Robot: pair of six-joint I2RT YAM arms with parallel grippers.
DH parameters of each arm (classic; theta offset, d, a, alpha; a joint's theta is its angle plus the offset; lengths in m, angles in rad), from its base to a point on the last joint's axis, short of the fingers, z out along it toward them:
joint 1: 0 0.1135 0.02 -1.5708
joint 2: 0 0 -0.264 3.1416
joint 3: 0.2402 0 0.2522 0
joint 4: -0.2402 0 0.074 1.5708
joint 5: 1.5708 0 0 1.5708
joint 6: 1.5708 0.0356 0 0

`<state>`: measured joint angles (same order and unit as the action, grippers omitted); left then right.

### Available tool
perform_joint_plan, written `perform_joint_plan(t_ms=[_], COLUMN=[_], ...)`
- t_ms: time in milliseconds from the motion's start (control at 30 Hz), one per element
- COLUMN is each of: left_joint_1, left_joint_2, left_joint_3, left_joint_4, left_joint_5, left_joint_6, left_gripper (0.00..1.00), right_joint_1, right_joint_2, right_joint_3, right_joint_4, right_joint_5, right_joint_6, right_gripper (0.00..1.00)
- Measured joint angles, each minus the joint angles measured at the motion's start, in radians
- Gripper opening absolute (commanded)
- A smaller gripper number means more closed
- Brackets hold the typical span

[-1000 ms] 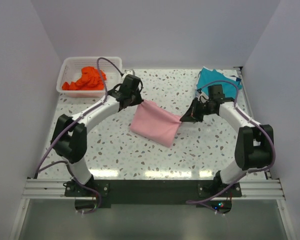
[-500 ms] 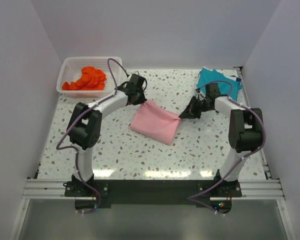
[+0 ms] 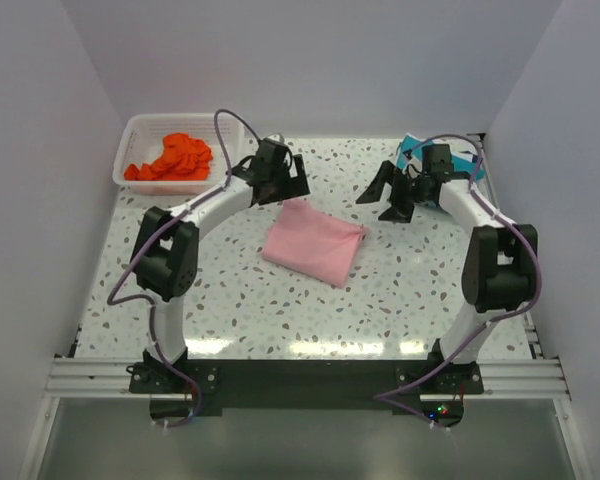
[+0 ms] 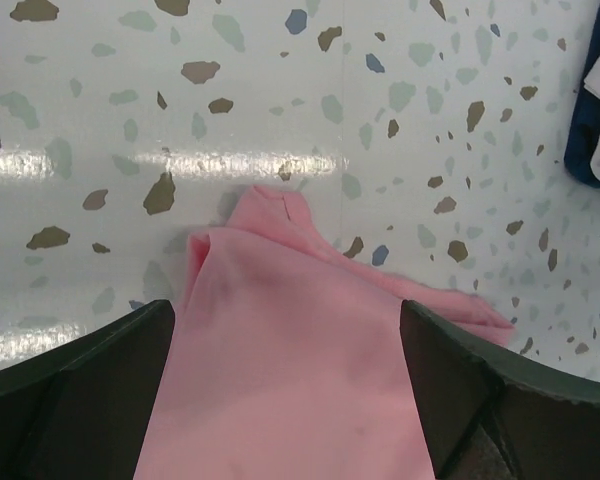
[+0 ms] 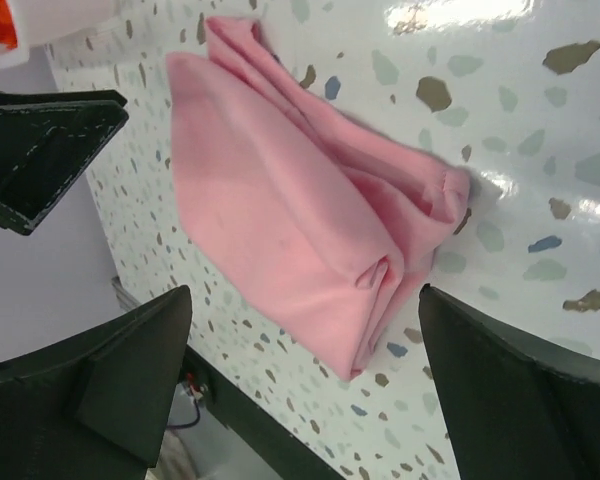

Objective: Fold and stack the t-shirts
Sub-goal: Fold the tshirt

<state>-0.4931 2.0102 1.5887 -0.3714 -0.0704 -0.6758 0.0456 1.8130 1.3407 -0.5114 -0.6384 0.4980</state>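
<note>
A light pink t-shirt [image 3: 315, 245] lies folded on the speckled table, free of both grippers. My left gripper [image 3: 285, 185] hovers open just above its far left corner; in the left wrist view the pink cloth [image 4: 290, 370] lies below the spread fingers [image 4: 80, 380]. My right gripper [image 3: 390, 195] stands open above and to the right of the far right corner, with the pink fold [image 5: 290, 220] under it. The teal t-shirt [image 3: 412, 150] lies at the back right, partly behind the right arm. An orange-red t-shirt [image 3: 175, 157] sits crumpled in the basket.
The white mesh basket [image 3: 130, 140] stands at the back left corner. Side walls close in the table on the left, right and back. The left gripper's fingers [image 5: 50, 140] show at the left of the right wrist view.
Both grippers were shut on the pink t-shirt's far corners; now both have opened, let go and drawn back. The shirt has settled flat on the table.
</note>
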Motion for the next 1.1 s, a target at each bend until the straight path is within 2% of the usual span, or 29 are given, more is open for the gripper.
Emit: perform_joint_plan(t_ms=[200, 367, 533, 800, 1100], left_joint_1=[-0.001, -0.008, -0.013, -0.011, 0.011], left_joint_2=[-0.156, -0.212, -0.172, -0.01, 0.063], left_joint_3=[-0.151, -0.251, -0.256, -0.15, -0.124], left_joint_4=[0.046, 0.098, 0.109, 0.105, 0.104], left_joint_5=[0.085, 0.134, 0.158, 0.173, 0.179], left_joint_6=[-0.014, -0.032, -0.043, -0.042, -0.043], left_gripper=[1.0, 1.0, 1.0, 1.0, 1.0], right_joint_1=[0.075, 0.21, 0.239, 0.221, 0.161], right_joint_2=[-0.176, -0.169, -0.06, 0.124, 0.188], right_joint_3=[-0.122, -0.147, -0.116, 0.015, 0.038], right_joint_4=[0.018, 0.048, 0.073, 0.055, 0.056], right_joint_5=[0.003, 0.0, -0.006, 0.028, 0.047], right_joint_6=[0.016, 0.033, 0.041, 0.027, 0.002], right_gripper=[0.99, 0.99, 0.99, 0.99, 0.99])
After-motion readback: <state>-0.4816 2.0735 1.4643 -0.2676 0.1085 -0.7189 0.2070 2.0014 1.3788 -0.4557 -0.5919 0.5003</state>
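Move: Just back of the left hand, some 2 cm back and 2 cm to its left, lies the pink shirt's far left corner, about 8 cm below; the basket stands 26 cm left and 7 cm ahead. The shirt's right corner lies some 2 cm back and 1 cm left of the right hand, about 9 cm below, with the shirt's middle 12 cm left and 5 cm back, and the blue shirt pile 15 cm right and 11 cm ahead. Looping back and down over the shirt's far edge, both hands stay wide open. The left rises slightly while drawing back about 6 cm, then sinks and eases forward; the right swings back and some 9 cm left with a small rise, then sinks about 9 cm, going forward and finally slightly right. Both end low over the cloth, inboard of its two corners, tipped slightly more downward; whether the tips touch can't be told. ##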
